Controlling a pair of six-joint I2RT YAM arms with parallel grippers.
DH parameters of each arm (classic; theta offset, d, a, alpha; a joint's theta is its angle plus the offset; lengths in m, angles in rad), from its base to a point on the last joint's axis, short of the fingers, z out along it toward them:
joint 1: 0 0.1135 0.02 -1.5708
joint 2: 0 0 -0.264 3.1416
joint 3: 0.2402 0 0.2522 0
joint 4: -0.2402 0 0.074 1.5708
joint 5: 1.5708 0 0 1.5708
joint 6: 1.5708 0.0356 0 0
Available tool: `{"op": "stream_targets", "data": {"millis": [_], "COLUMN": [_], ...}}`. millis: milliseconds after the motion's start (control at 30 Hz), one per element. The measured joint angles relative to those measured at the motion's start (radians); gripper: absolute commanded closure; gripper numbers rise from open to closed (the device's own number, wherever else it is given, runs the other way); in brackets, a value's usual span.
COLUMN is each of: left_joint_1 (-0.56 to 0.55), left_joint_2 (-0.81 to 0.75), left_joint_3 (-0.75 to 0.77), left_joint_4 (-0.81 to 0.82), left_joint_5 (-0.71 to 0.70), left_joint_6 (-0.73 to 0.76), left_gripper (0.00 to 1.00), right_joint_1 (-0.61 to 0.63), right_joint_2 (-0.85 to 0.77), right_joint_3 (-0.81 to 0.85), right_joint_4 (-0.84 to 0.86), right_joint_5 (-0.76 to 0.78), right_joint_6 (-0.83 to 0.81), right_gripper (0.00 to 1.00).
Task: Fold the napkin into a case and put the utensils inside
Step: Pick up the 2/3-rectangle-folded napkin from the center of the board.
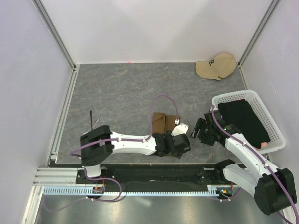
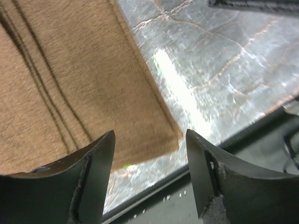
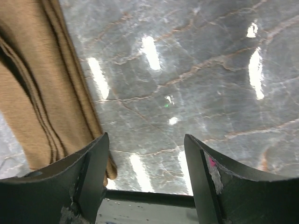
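The olive-brown napkin lies folded flat on the table, just beyond the left wrist. In the left wrist view the napkin fills the upper left, with fold lines along its left side and one corner near the table's front edge. My left gripper hangs open just above that corner and holds nothing. My right gripper is also open over bare table. Its left finger sits beside the layered edge of the napkin. I cannot make out any utensils.
A white mesh basket with black fabric inside stands at the right. A beige cap lies at the back right. A thin dark sliver rests near the left arm's base, too small to identify. White walls enclose the grey marbled table.
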Motion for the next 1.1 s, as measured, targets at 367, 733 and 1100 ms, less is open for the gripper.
{"op": "stream_targets", "data": {"millis": [367, 733, 1100], "left_joint_1": [-0.013, -0.039, -0.043], "left_joint_2": [0.174, 0.195, 0.186], "left_joint_3": [0.181, 0.188, 0.169], "left_joint_4": [-0.145, -0.175, -0.172], "left_joint_5": [-0.067, -0.055, -0.061], "left_joint_6": [-0.002, -0.007, -0.011], "left_gripper": [0.53, 0.37, 0.91], "right_joint_1": [-0.011, -0.014, -0.014], "right_joint_2": [0.013, 0.071, 0.085], "right_joint_3": [0.000, 0.000, -0.008], "right_joint_4": [-0.008, 0.038, 0.082], "right_joint_5": [0.013, -0.002, -0.041], "right_joint_6": [-0.032, -0.048, -0.067], "right_gripper": [0.27, 0.27, 0.23]}}
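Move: My left hand is open just above the near right corner of the folded napkin. The napkin's middle is about 8 cm ahead of the hand, 6 cm to its left and 4 cm below it. The white basket stands off to the right, its middle some 30 cm to the right of my left hand and 13 cm farther out. From my waiting right hand, the napkin's middle is roughly 12 cm to the left, 1 cm ahead and 5 cm down. I lower my left hand about 3 cm onto the napkin's near right corner, rolling it some 10 degrees so its left side rises. It first edges about 1 cm forward and right, then eases back nearly 2 cm towards me. Down there the fingers, having narrowed, spread again and then shut, pinching the right edge by that corner. ##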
